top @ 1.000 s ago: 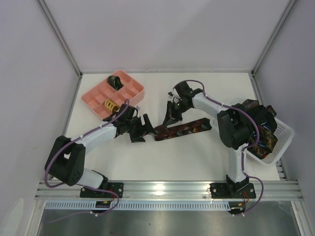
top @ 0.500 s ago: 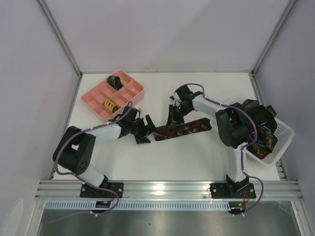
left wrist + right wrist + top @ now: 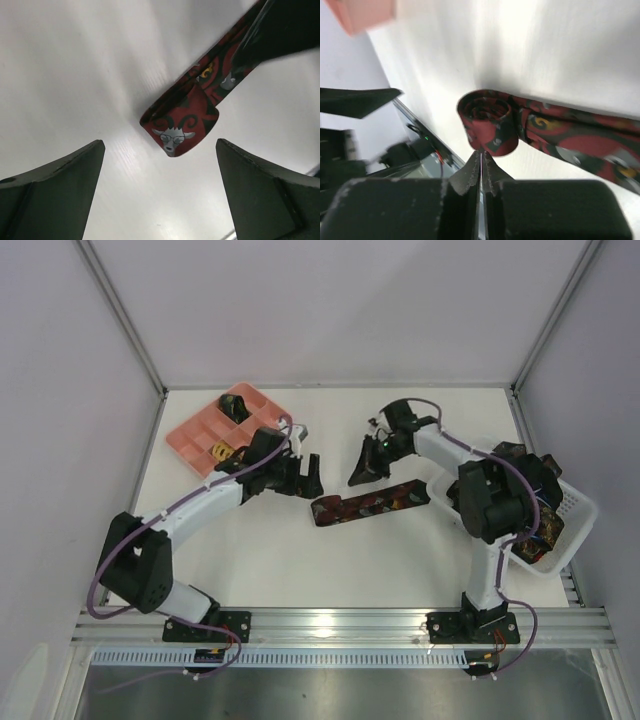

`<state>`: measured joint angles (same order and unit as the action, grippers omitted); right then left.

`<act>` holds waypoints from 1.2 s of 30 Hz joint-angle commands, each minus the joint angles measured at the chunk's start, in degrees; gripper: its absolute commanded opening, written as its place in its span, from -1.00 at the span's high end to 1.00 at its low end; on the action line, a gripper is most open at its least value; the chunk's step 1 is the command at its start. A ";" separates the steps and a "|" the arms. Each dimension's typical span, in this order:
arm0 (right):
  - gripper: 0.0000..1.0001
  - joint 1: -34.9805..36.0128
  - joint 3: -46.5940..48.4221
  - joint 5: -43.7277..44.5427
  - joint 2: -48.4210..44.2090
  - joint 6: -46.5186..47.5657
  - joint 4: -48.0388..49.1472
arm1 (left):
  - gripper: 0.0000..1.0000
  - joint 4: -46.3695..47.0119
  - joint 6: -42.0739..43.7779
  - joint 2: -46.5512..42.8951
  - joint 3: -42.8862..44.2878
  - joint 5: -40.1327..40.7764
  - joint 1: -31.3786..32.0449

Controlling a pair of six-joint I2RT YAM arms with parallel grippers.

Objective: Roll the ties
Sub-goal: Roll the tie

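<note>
A dark red and black tie (image 3: 372, 504) lies flat across the middle of the table, its left end (image 3: 487, 122) wound into a small roll. The left wrist view shows that end (image 3: 181, 125) with a goat's face on it. My left gripper (image 3: 306, 476) hovers just behind and left of this end, open wide with nothing between its fingers (image 3: 55, 192). My right gripper (image 3: 362, 468) is shut and raised behind the tie. Its fingertips (image 3: 481, 162) are in the air, clear of the roll. More ties (image 3: 528, 502) fill the basket.
The pink compartment tray (image 3: 200, 430) stands at the back left, holding a dark rolled tie (image 3: 237, 405) and a yellow one (image 3: 222, 452). A white mesh basket (image 3: 575, 515) sits at the right edge beside the right arm. Walls close in the table on three sides.
My left gripper has drawn back from the tie's left end toward the tray and opened wider. My right gripper has lifted off the tie and shifted slightly to the back right.
</note>
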<state>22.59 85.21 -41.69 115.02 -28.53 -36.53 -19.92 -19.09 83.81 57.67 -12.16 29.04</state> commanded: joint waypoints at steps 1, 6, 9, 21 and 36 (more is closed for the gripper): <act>0.84 -6.58 2.95 -1.03 -8.93 -2.40 0.85 | -1.00 -1.26 20.89 3.54 4.89 3.73 3.21; 0.44 -13.26 -1.53 -0.76 -15.43 -3.81 1.99 | -1.00 0.50 31.12 11.00 8.51 4.96 8.66; 0.35 -15.99 -4.60 -1.20 -19.04 -3.29 2.17 | -1.00 -0.02 35.08 14.26 10.53 1.29 9.28; 0.33 -18.81 -11.38 -3.75 -23.71 -2.93 3.22 | -1.00 -1.78 42.47 20.08 12.99 -1.54 12.54; 0.34 -18.81 -12.35 -4.63 -23.53 -3.63 4.72 | -1.00 -6.27 40.53 19.46 16.16 -4.28 10.69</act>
<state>3.90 72.93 -44.93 93.43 -31.53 -33.45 -26.00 20.53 103.83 71.92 -15.42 40.16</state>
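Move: The tie's rolled end lies about 5 cm to the left hand's right, some 2 cm back and 7 cm below. The flat strip still to be rolled runs off from the roll, its middle roughly 19 cm to that hand's right and 3 cm farther out. The pink box is about 23 cm left and 24 cm farther out. From the right hand, the roll is about 6 cm left, 5 cm back and 5 cm below. Down and to its right, about 7 cm each way, the left hand swings onto the rolled end, turning clockwise some 45 degrees as its left side rises, wide-open fingers coming to either side of the roll in line with the strip. Meanwhile the right hand draws clear, about 12 cm right and up about 11, easing back down a little; its shut fingers part to about a third. ##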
